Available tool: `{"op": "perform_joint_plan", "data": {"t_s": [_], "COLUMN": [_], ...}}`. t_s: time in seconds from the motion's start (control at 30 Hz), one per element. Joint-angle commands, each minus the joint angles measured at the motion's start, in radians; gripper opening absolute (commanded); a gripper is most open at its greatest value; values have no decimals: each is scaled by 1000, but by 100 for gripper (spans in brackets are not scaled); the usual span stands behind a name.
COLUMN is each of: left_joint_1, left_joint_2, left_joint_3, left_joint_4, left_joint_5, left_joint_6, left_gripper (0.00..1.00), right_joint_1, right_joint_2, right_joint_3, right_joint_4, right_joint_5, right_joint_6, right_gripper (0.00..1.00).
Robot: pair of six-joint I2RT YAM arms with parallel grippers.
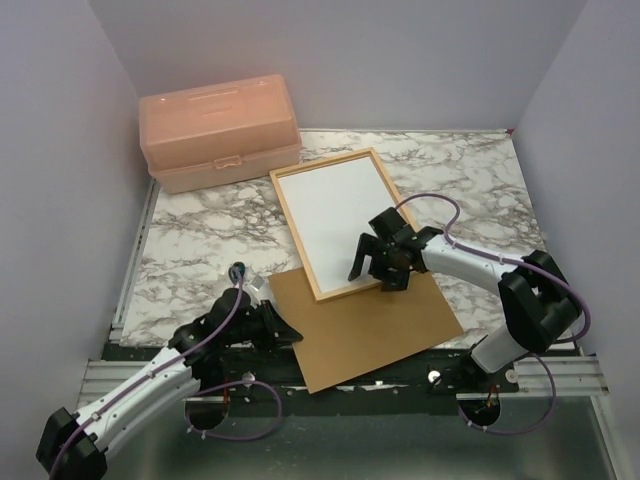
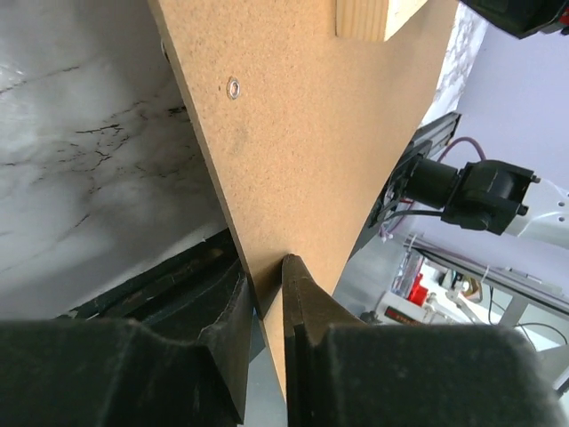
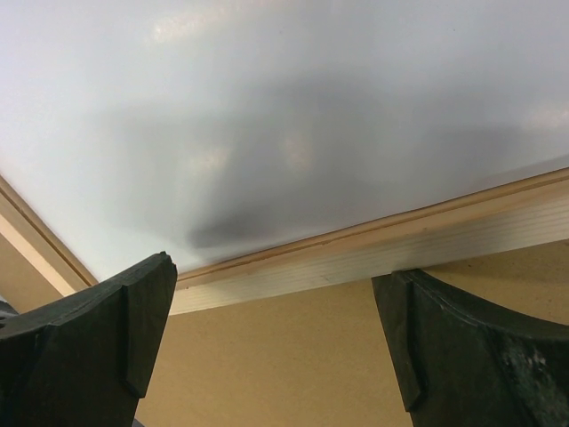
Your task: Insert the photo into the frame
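Note:
The light-wood frame (image 1: pixel 294 234) lies flat in the middle of the table, its near end resting on the brown backing board (image 1: pixel 372 338). Inside it the photo (image 1: pixel 336 214) lies white back up. My left gripper (image 1: pixel 290 332) is shut on the board's left edge; in the left wrist view its fingers (image 2: pixel 307 294) pinch the board (image 2: pixel 302 133) from both sides. My right gripper (image 1: pixel 377 272) hovers open over the frame's near bar (image 3: pixel 373 253), one finger on either side in the right wrist view, with the white photo back (image 3: pixel 267 116) beyond and the board (image 3: pixel 276 365) below.
A peach plastic toolbox (image 1: pixel 220 130) stands at the back left. The marble tabletop (image 1: pixel 200 250) ends at a metal rail (image 1: pixel 340 378) near the arm bases. Grey walls close in both sides. The right arm (image 2: pixel 480 191) shows beyond the board in the left wrist view.

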Motion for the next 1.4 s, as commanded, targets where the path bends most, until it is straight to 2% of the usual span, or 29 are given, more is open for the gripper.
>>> {"op": "perform_joint_plan", "data": {"t_s": [0.0,0.13,0.27,0.6,1.37], "left_joint_1": [5,6,6,4,5], "left_joint_2": [-140,-215,-217,-118,46], "left_joint_3": [59,120,192,457,908], "left_joint_4": [-232,-348,-426,-636,-930], "left_joint_5": [-81,-98,-111,-177,-234], "left_joint_6": [51,69,105,243,399], "left_gripper": [0,0,0,0,0], "right_joint_1": [-36,-88,-128,-173,-189], "right_joint_2": [19,12,4,6,-10], "right_joint_3": [45,70,87,130,138], "right_joint_4": [150,123,103,51,5], "right_joint_5": [15,7,3,10,12], "right_joint_6": [-35,-60,-83,-119,-141], "right_gripper": [100,100,100,100,100]}}
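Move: Held by the middle of its left edge, the brown board has its centre about 16 cm to the left hand's right and 8 cm ahead; the frame's centre lies some 31 cm ahead of that hand and 12 cm right, and the screwdriver 18 cm ahead and 16 cm left. From the right hand, the frame's near bar is directly below, about 1 cm down between its open fingers, and the board's centre is 6 cm back and 1 cm left. Raising the pinched left edge of the board about 15 cm, the left hand draws it some 6 cm to the left, its fingers tilting up towards level while they keep their grip. Meanwhile the right hand, fingers still wide open astride the frame's near bar, shifts about 5 cm right and 4 cm forward, pushing the bar along, then stays there. ##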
